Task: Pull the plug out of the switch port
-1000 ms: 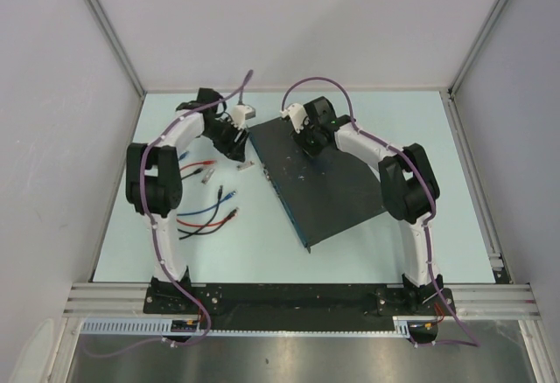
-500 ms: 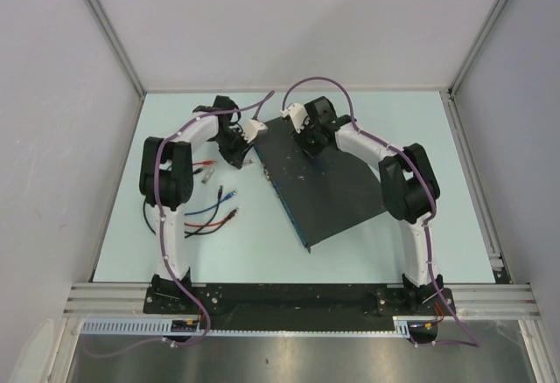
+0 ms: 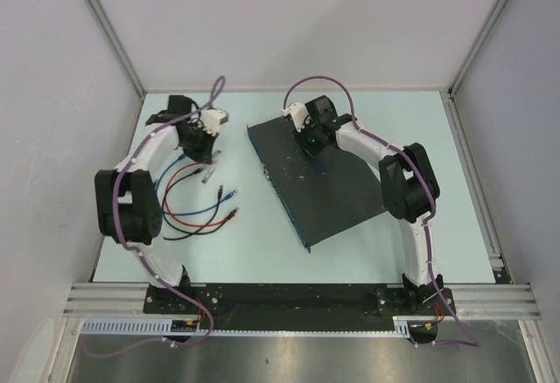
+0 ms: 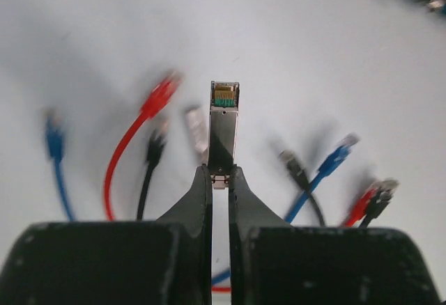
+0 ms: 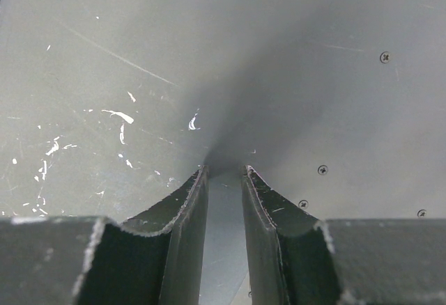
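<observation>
The switch (image 3: 328, 182) is a flat black box lying at an angle on the table, its bluish socket edge facing left. In the left wrist view my left gripper (image 4: 221, 176) is shut on the rear end of a small metal plug (image 4: 224, 127). The plug's gold contacts point away from me, above the table. In the top view the left gripper (image 3: 203, 142) is well left of the switch and apart from it. My right gripper (image 5: 224, 170) rests its tips on the switch's scuffed top (image 5: 139, 40), jaws slightly apart with nothing between them. It sits near the middle of the box's top.
Red, blue and black patch cables (image 3: 197, 208) lie looped on the table below the left gripper. A second silver plug (image 4: 196, 129) lies among their ends. Grey walls and rails enclose the pale table (image 3: 262, 252).
My left arm has swung left, away from the switch's socket edge, and its jaws have closed on the plug. The right arm and the switch have not moved.
</observation>
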### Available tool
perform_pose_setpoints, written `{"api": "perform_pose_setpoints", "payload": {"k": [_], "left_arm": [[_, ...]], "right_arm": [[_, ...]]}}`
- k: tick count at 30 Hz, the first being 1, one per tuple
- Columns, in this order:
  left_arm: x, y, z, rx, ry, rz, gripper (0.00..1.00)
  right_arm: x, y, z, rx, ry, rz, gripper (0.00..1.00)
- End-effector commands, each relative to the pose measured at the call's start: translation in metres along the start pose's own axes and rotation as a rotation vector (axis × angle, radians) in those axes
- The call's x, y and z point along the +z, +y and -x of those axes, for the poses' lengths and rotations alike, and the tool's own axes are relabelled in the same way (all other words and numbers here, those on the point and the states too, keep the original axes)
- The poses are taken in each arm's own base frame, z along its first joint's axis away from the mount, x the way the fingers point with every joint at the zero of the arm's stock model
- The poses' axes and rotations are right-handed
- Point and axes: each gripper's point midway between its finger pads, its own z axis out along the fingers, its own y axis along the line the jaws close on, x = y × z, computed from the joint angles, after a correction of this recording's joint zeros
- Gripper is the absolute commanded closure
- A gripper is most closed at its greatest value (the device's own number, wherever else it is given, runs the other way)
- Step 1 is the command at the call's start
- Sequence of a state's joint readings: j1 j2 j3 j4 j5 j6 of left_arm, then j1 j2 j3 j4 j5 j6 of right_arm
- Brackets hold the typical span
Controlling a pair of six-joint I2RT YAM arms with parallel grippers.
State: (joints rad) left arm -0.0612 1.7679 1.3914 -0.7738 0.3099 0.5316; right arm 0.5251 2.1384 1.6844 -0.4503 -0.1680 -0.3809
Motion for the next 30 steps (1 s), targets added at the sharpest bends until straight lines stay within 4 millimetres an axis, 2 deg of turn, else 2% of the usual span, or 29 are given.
{"api": "perform_pose_setpoints", "payload": {"k": [1,3,5,6,7,8,12,13,14,17,20,21,22,24,25,26,30], "left_arm": [[-0.009,0.035,-0.045,-0.151,0.041,0.145,0.98],[0.002,0.04,-0.056,-0.162,0.062,0.16,0.98],[0.012,0.045,-0.059,-0.194,0.074,0.177,0.98],[0.023,0.05,-0.069,-0.219,0.13,0.186,0.94],[0.021,0.056,-0.066,-0.243,0.143,0.2,0.91],[0.022,0.057,-0.065,-0.254,0.158,0.2,0.79],[0.006,0.052,-0.022,-0.226,0.008,0.166,0.56],[-0.005,0.043,0.001,-0.179,-0.065,0.135,0.5],[-0.009,0.041,0.011,-0.164,-0.099,0.131,0.48],[-0.016,0.006,0.055,-0.157,-0.206,0.018,0.45],[-0.015,-0.029,0.09,-0.298,-0.316,-0.197,0.45],[-0.014,-0.033,0.105,-0.317,-0.376,-0.245,0.45],[-0.006,-0.041,0.107,-0.439,-0.373,-0.301,0.45],[0.014,-0.052,0.111,-0.565,-0.362,-0.419,0.45],[0.022,-0.057,0.109,-0.574,-0.346,-0.454,0.46],[0.038,-0.059,0.103,-0.588,-0.306,-0.468,0.46],[0.061,-0.066,0.101,-0.588,-0.268,-0.527,0.48]], "right_arm": [[0.037,0.017,-0.077,0.045,0.23,0.056,0.69],[0.039,0.019,-0.077,0.052,0.233,0.063,0.69],[0.039,0.018,-0.075,0.061,0.228,0.064,0.69],[0.039,0.018,-0.074,0.063,0.227,0.065,0.69],[0.039,0.019,-0.073,0.062,0.222,0.066,0.69],[0.039,0.019,-0.074,0.067,0.222,0.065,0.69],[0.037,0.02,-0.074,0.064,0.222,0.066,0.69],[0.037,0.019,-0.075,0.064,0.225,0.066,0.69],[0.037,0.019,-0.075,0.066,0.224,0.067,0.69],[0.039,0.019,-0.075,0.064,0.231,0.066,0.69],[0.039,0.019,-0.073,0.061,0.225,0.066,0.69],[0.039,0.019,-0.074,0.063,0.226,0.064,0.69],[0.039,0.018,-0.074,0.062,0.226,0.063,0.68],[0.038,0.018,-0.074,0.062,0.224,0.064,0.69],[0.038,0.018,-0.075,0.06,0.227,0.064,0.68],[0.037,0.018,-0.076,0.06,0.228,0.064,0.69],[0.038,0.02,-0.078,0.055,0.235,0.068,0.68]]}}
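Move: My left hand still holds a silver module. The clear spot for it on the table is about 6 cm to my left, 2 cm back and 8 cm down. The loose module lies about 4 cm left, level fore-and-aft; the red plug is 4 cm ahead and 4 cm left, the black plug 7 cm left and 1 cm ahead. The switch's port edge is some 12 cm right. From my right hand the spot is some 30 cm left and 8 cm back. With my left hand I carry the held module left, then down about 7 cm to the table beside the loose module, and open my fingers to let go of it. I then lift clear and sweep some 16 cm right and 7 cm forward towards the switch's port edge, fingers open and swinging to point rightwards, dipping about 3 cm at the end. ##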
